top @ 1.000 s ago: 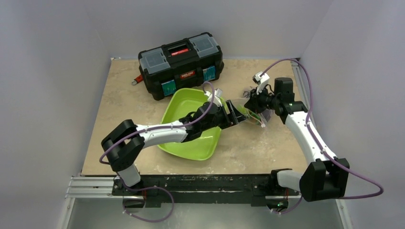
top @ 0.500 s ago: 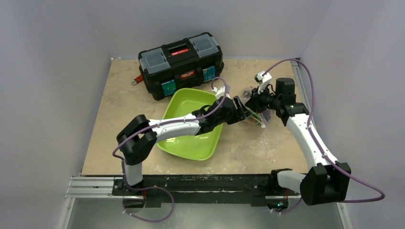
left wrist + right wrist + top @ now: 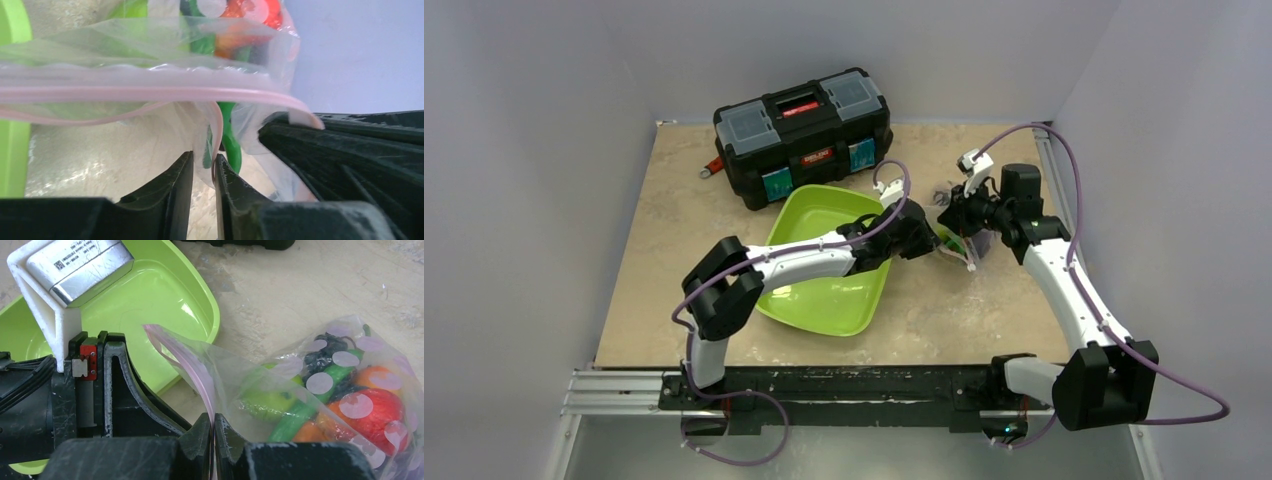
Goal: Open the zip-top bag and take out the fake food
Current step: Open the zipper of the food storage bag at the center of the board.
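Observation:
The zip-top bag [image 3: 961, 245] lies right of the lime-green tray [image 3: 809, 215], with both grippers at its mouth. My right gripper [image 3: 214, 422] is shut on one side of the pink zip strip [image 3: 200, 375]. My left gripper [image 3: 204, 162] has its jaws a narrow gap apart, and the other lip of the bag [image 3: 212, 130] hangs down between them. The fake food sits inside the clear plastic: a red strawberry [image 3: 375, 415], a lime [image 3: 265, 400], a green bean pod [image 3: 300, 415], dark berries [image 3: 325, 352] and an orange [image 3: 377, 377].
A black toolbox [image 3: 804, 135] stands at the back of the table behind the tray. The tray's rim [image 3: 212, 315] lies close to the left of the bag. The left arm [image 3: 804, 262] stretches across the tray.
The left arm has stayed at the bag's mouth, and its jaws have narrowed around the bag's lip. The right gripper has kept its hold.

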Robot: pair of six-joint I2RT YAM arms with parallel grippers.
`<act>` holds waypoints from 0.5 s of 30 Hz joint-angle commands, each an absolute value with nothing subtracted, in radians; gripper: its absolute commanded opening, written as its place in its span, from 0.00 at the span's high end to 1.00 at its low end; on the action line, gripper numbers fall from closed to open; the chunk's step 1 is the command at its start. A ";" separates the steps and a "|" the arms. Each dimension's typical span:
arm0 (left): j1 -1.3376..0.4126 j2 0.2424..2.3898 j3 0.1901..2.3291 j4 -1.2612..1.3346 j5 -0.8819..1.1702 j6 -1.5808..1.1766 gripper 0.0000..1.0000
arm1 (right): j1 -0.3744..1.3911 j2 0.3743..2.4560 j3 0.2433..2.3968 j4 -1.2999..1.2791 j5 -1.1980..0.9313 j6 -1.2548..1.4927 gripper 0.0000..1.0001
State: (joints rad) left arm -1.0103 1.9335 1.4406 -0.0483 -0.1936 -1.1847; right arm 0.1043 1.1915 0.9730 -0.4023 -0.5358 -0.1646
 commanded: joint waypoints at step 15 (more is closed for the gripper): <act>-1.012 1.675 1.174 0.010 -0.164 -1.193 0.97 | 0.103 1.150 0.953 -0.341 -0.452 -0.240 1.00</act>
State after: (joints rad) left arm -1.0103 1.7836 1.2427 -0.0921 -0.1806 -1.1755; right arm 0.1047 1.1732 0.9726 -0.3927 -0.4622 -0.2043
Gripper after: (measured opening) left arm 0.032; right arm 0.011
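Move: The near lip of the food storage bag's mouth lies right between the left gripper's part-open fingertips. The fake food lies about 5 cm ahead of them, 5 cm to the right and 10 cm below; the green tray's middle is some 20 cm left, 2 cm back and 12 cm down. From the right gripper, which already pinches the far lip, the near lip lies about 5 cm back, 3 cm left and 4 cm lower. Close the left gripper on the near lip of the bag while sinking about 2 cm, then draw the lip left and back towards the green tray, away from the right gripper, some 5 cm in all and quickening. Keep the right gripper pinched on the far lip, letting it ease only about 1 cm to the right. ##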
